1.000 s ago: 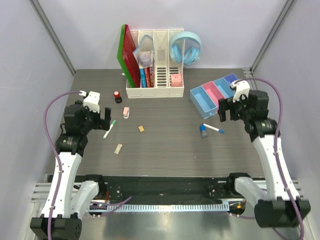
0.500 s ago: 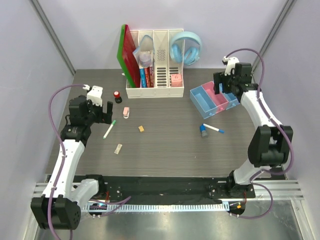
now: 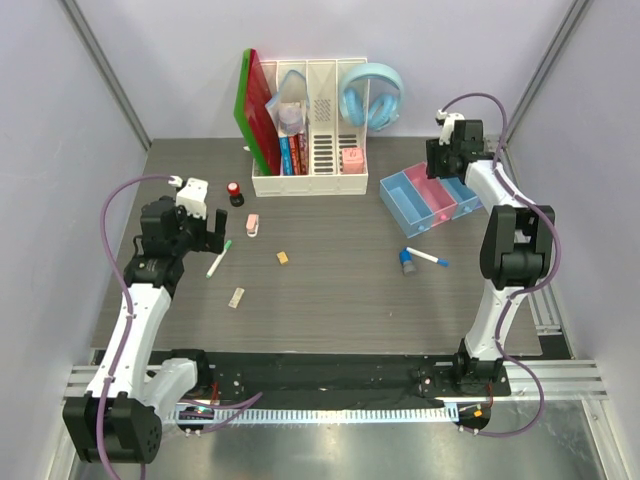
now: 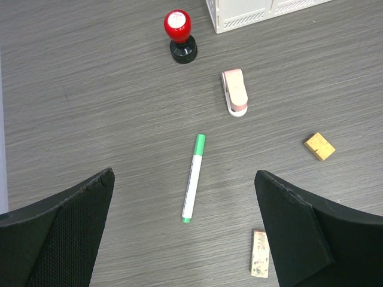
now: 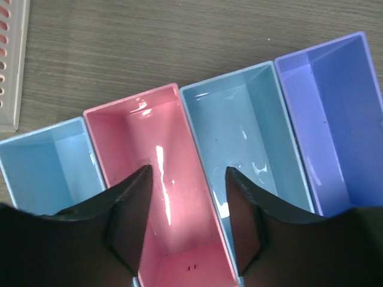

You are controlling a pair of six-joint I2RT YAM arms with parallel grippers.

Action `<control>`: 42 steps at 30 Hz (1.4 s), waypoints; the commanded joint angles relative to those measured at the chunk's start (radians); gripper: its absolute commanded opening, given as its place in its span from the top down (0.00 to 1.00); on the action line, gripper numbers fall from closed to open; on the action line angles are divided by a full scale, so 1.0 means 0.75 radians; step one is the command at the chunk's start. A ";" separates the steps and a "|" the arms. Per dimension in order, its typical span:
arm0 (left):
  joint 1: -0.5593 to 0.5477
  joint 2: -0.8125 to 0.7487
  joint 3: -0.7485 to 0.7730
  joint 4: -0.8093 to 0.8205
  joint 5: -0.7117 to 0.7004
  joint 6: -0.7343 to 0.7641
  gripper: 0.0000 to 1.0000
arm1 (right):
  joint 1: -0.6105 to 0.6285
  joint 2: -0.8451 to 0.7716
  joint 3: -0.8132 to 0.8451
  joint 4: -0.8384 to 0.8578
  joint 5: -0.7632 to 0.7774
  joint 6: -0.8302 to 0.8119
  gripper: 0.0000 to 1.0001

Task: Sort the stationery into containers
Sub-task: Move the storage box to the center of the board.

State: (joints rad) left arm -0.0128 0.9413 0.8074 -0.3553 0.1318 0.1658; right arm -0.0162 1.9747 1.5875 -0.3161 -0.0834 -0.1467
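Observation:
My left gripper (image 3: 206, 233) is open and empty, hovering above the white green-capped marker (image 3: 218, 258). In the left wrist view the marker (image 4: 193, 177) lies between my fingers, with the black red-topped stamp (image 4: 180, 36), pink clip (image 4: 234, 92) and two tan erasers (image 4: 319, 146) (image 4: 260, 262) around it. My right gripper (image 3: 443, 163) is open and empty over the joined trays (image 3: 402, 205). In the right wrist view its jaws straddle the wall between the pink tray (image 5: 161, 125) and the light blue tray (image 5: 245, 119). All four trays look empty. The blue-capped marker (image 3: 428, 257) and grey-blue round piece (image 3: 408, 262) lie in front of the trays.
A white slotted file organizer (image 3: 310, 135) with books and red-green folders (image 3: 256, 105) stands at the back, with light blue headphones (image 3: 370, 95) beside it. Its corner shows in the left wrist view (image 4: 257, 12). Grey walls close both sides.
My right arm has swung from the near right back over the trays and now hovers just above them. My left gripper has barely moved.

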 commanded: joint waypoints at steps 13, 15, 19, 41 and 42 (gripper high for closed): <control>0.007 -0.042 0.005 0.030 0.012 0.031 0.00 | -0.013 0.048 0.013 0.051 -0.005 -0.009 0.50; 0.007 -0.044 0.016 0.024 0.012 0.035 0.00 | -0.013 0.050 -0.002 0.051 -0.022 -0.007 0.51; 0.007 -0.046 0.020 0.014 0.014 0.035 0.00 | -0.015 0.065 -0.020 0.051 -0.024 -0.005 0.57; 0.007 -0.105 0.003 -0.044 0.037 0.076 0.00 | 0.083 -0.039 -0.249 0.033 0.054 0.177 0.91; 0.007 -0.110 0.001 -0.052 0.039 0.080 0.00 | 0.091 -0.058 -0.259 0.031 0.052 0.193 0.91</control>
State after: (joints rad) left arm -0.0128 0.8898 0.8074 -0.3828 0.1375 0.1997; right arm 0.0154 1.9759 1.4498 -0.2306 -0.0502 -0.0853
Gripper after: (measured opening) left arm 0.996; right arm 0.134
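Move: Just below the right hand, whose half-open fingers are above the divider between the pink and second blue compartments, lies the slanted storage box, its middle about 2 cm back and 8 cm lower. The white marker lies some 20 cm back and 4 cm left; the blue-capped bottle about 21 cm back and 10 cm left. The white organizer's middle is some 35 cm left and 5 cm ahead. From the left hand the box is about 62 cm right, 19 cm ahead and 16 cm lower. Sinking about 4 cm, after the slightest rise, the right hand brings its fingers down astride the divider between the pink and blue compartments and closes them from half open until they pinch that wall. Only then does it ease a couple of centimetres left and about 1 cm back, hardly turning, with the divider between its fingertips. ##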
